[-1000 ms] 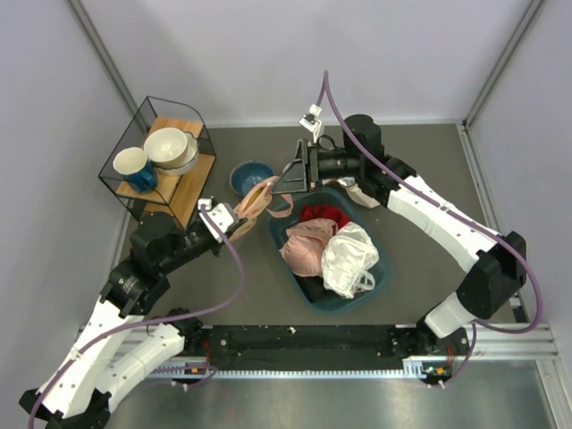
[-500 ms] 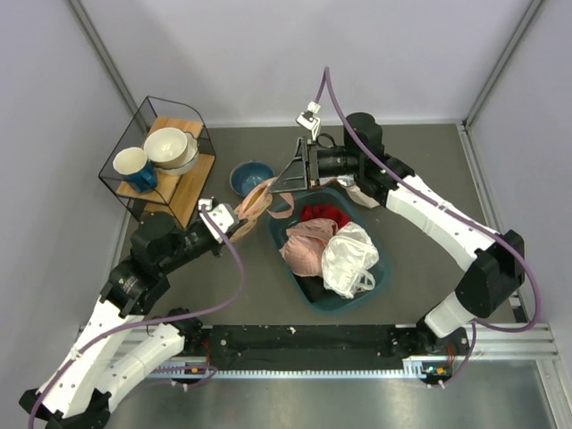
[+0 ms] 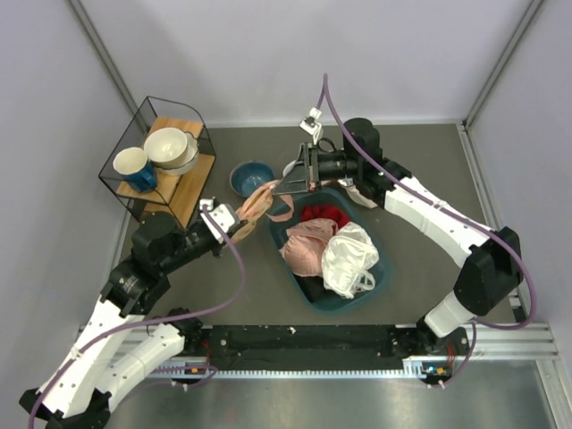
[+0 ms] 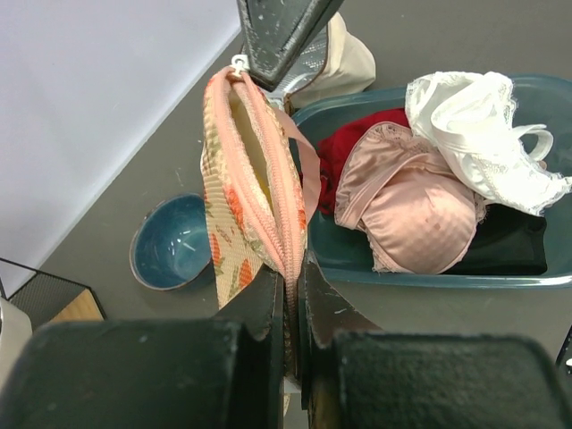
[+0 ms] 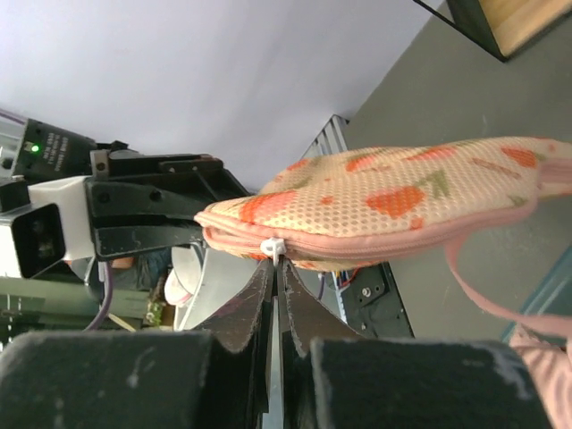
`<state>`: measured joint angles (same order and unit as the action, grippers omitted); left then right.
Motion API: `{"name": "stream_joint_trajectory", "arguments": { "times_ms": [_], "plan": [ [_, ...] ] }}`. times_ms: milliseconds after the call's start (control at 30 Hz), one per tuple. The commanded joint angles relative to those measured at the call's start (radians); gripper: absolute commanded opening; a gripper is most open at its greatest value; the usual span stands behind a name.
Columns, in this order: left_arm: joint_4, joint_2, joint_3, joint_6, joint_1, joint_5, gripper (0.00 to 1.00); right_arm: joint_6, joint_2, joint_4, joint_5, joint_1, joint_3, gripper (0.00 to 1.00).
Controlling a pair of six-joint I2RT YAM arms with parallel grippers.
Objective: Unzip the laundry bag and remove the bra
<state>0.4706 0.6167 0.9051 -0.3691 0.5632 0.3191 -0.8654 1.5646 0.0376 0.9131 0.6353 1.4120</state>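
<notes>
The peach-pink laundry bag [image 3: 259,198] with orange print hangs on edge between both arms, left of the teal basin. My left gripper [image 3: 234,214] is shut on its zipped edge [image 4: 293,268]. My right gripper [image 3: 288,183] is shut at the bag's far end, its tips pinching the small white zip pull [image 5: 273,246]. In the left wrist view the zip gapes along the top of the bag [image 4: 241,179]. A strip of pale yellow fabric, the bra [image 4: 253,143], shows inside the gap. The pink loop strap [image 5: 483,286] dangles below the bag [image 5: 393,201].
The teal basin [image 3: 308,299] holds a pale pink lacy garment [image 3: 308,246], a white glossy bundle [image 3: 349,259] and red fabric [image 3: 322,214]. A blue bowl [image 3: 250,176] sits behind the bag. A wire rack [image 3: 161,152] with mug and bowls stands far left. A beige pouch [image 3: 362,195] lies under the right arm.
My right gripper's jaws were apart and have now closed on the zip pull at the bag's far end. The left gripper and bag have stayed put.
</notes>
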Motion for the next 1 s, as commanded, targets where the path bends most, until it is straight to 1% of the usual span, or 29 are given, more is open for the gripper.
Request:
{"name": "stream_joint_trajectory", "arguments": {
  "times_ms": [0, 33, 133, 233, 267, 300, 333, 367, 400, 433, 633, 700, 800, 967],
  "plan": [
    [-0.046, -0.028, 0.008, -0.024, -0.002, -0.008, 0.00, 0.032, -0.054, -0.027, -0.017, -0.058, -0.064, 0.00],
    [-0.043, -0.035, 0.003, -0.025, -0.002, -0.008, 0.00, 0.042, -0.058, -0.022, -0.019, -0.078, -0.086, 0.00],
    [-0.041, -0.064, -0.018, -0.025, -0.002, -0.017, 0.00, 0.081, -0.054, 0.005, 0.001, -0.082, -0.107, 0.00],
    [-0.043, -0.089, -0.052, -0.011, -0.002, -0.021, 0.00, 0.104, -0.048, 0.025, 0.020, -0.048, -0.104, 0.00],
    [-0.044, -0.094, -0.060, -0.005, -0.003, -0.022, 0.05, 0.120, -0.046, 0.044, 0.014, -0.019, -0.097, 0.00],
    [-0.044, -0.094, -0.066, 0.015, -0.002, -0.018, 0.20, 0.150, -0.044, 0.065, 0.003, -0.005, -0.087, 0.00],
    [-0.044, -0.092, -0.072, 0.022, -0.002, -0.014, 0.45, 0.160, -0.038, 0.096, 0.000, 0.007, -0.065, 0.00],
    [-0.044, -0.092, -0.072, 0.032, -0.002, -0.005, 0.64, 0.163, -0.035, 0.096, 0.000, 0.030, -0.059, 0.00],
    [-0.047, -0.087, -0.069, 0.048, -0.002, -0.002, 0.89, 0.161, -0.034, 0.097, 0.000, 0.038, -0.055, 0.00],
    [-0.050, -0.077, -0.061, 0.058, -0.002, 0.000, 0.99, 0.158, -0.034, 0.099, -0.005, 0.049, -0.044, 0.00],
    [-0.105, 0.000, -0.020, 0.093, -0.002, 0.044, 0.99, 0.131, -0.043, 0.097, -0.031, 0.093, 0.008, 0.00],
    [-0.151, 0.035, -0.020, 0.124, -0.002, 0.078, 0.97, 0.123, -0.046, 0.099, -0.040, 0.098, 0.018, 0.00],
    [-0.174, 0.081, -0.003, 0.162, -0.002, 0.112, 0.95, 0.118, -0.044, 0.100, -0.046, 0.106, 0.033, 0.00],
    [-0.194, 0.077, 0.012, 0.229, 0.000, 0.135, 0.95, 0.117, -0.035, 0.108, -0.054, 0.110, 0.035, 0.00]
  ]
}}
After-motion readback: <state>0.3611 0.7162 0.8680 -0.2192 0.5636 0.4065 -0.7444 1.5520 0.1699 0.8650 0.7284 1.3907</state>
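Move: The left fingers grip one end of the laundry bag, whose middle lies about 4 cm ahead and 4 cm to their right, roughly level. The blue bowl is some 18 cm straight ahead and 27 cm below; the pink bra in the bin is about 15 cm right, 2 cm ahead and 24 cm below. From the right hand, already shut on the zip pull, the bag's middle is about 4 cm back, 4 cm left and 2 cm lower. The left fingers let go of the bag's end after easing slightly back, left and down, open wide, then swing right about 4 cm and a little forward around the freed bag. The right hand keeps its pinch on the zip pull, dipping some 5 cm with a short forward-right jog, then carrying the pull back about 5 cm and left before lifting slightly. ##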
